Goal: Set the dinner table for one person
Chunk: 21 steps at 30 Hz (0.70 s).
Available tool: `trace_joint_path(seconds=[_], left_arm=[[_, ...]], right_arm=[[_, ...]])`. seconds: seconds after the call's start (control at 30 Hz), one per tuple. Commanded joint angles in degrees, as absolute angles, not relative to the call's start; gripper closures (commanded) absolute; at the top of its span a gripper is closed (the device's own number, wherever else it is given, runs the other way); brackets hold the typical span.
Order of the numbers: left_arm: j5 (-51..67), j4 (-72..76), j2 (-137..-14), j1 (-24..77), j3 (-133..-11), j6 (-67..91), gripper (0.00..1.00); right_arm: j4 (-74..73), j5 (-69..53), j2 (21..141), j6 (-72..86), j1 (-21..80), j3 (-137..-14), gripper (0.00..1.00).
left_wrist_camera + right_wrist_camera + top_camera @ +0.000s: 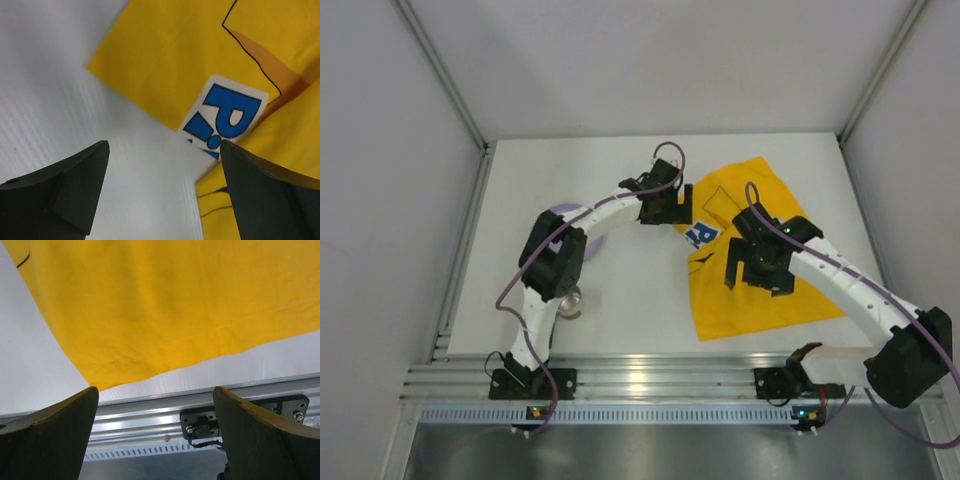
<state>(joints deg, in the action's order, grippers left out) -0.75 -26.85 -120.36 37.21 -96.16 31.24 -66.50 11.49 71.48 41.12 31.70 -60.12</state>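
Note:
The dinner table (pixel 630 285) is a plain white top. A yellow cartoon-printed cloth (pixel 725 190) lies crumpled on its right half, with a blue-and-white printed patch (pixel 227 112). My left gripper (pixel 676 210) is open and empty at the cloth's left edge; in the left wrist view (pixel 162 150) its jaws straddle white table (pixel 60 90) and the cloth's edge (pixel 165 45). My right gripper (pixel 748 280) is open and empty above the cloth's near part; in the right wrist view (pixel 155 390) the cloth's hem (pixel 165 300) lies just beyond its jaws.
A lavender plate (pixel 563 212) lies at the left, mostly hidden under my left arm. A small metallic cup (pixel 569 300) stands near the left arm's base. The ribbed aluminium rail (pixel 640 380) runs along the near edge and shows in the right wrist view (pixel 150 410). White walls enclose the table.

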Motion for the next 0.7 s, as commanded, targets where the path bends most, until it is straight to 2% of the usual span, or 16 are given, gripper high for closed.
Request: trace_joint_path(seconds=[0.0,0.2,0.5,0.6,0.63,0.67], left_arm=[[-2.55,-27.77,-126.98,37.27,-105.17,33.22,0.03],[-6.5,-28.48,-133.33,37.53,-110.04,35.24,0.03],[-6.33,-31.28,-141.23,37.44,-116.97,37.18,0.04],[-6.95,-36.38,-145.71,37.44,-122.06,39.54,0.14],[-6.25,-37.26,-147.64,37.53,-123.04,39.9,0.3],[-5.63,-37.44,-148.44,37.62,-124.61,40.08,0.39]], right_arm=[[-66.44,9.06,66.2,40.51,31.55,-60.83,0.02],[-67.41,7.91,58.55,42.36,31.47,-54.85,0.02],[-67.5,8.96,60.64,40.61,31.29,-54.49,0.02],[-67.24,9.05,61.52,40.17,31.11,-54.32,0.02],[-67.06,9.05,61.7,40.08,31.03,-54.23,0.02],[-66.97,8.97,62.22,39.82,31.03,-54.23,0.02]])
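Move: The yellow cloth's far left corner lies about 8 cm ahead of my open left hand, some 1 cm to its left and 5 cm below. The cloth's blue-and-white label is about 6 cm to the right of the same hand and 2 cm back; the purple plate is some 25 cm to its left and 4 cm back, both at table height. From my right hand that corner is about 27 cm ahead, 20 cm left and 10 cm lower. My left hand dips about 4 cm onto the cloth by its far left corner, going forward and somewhat right as it sinks, then slides on low in the same direction, some 7.5 cm forward in all, turning slightly counter-clockwise. Near the end its wide-open fingers start to close, gathering the cloth between them. My empty right hand stays open and draws back about 3 cm above the near part of the cloth. ##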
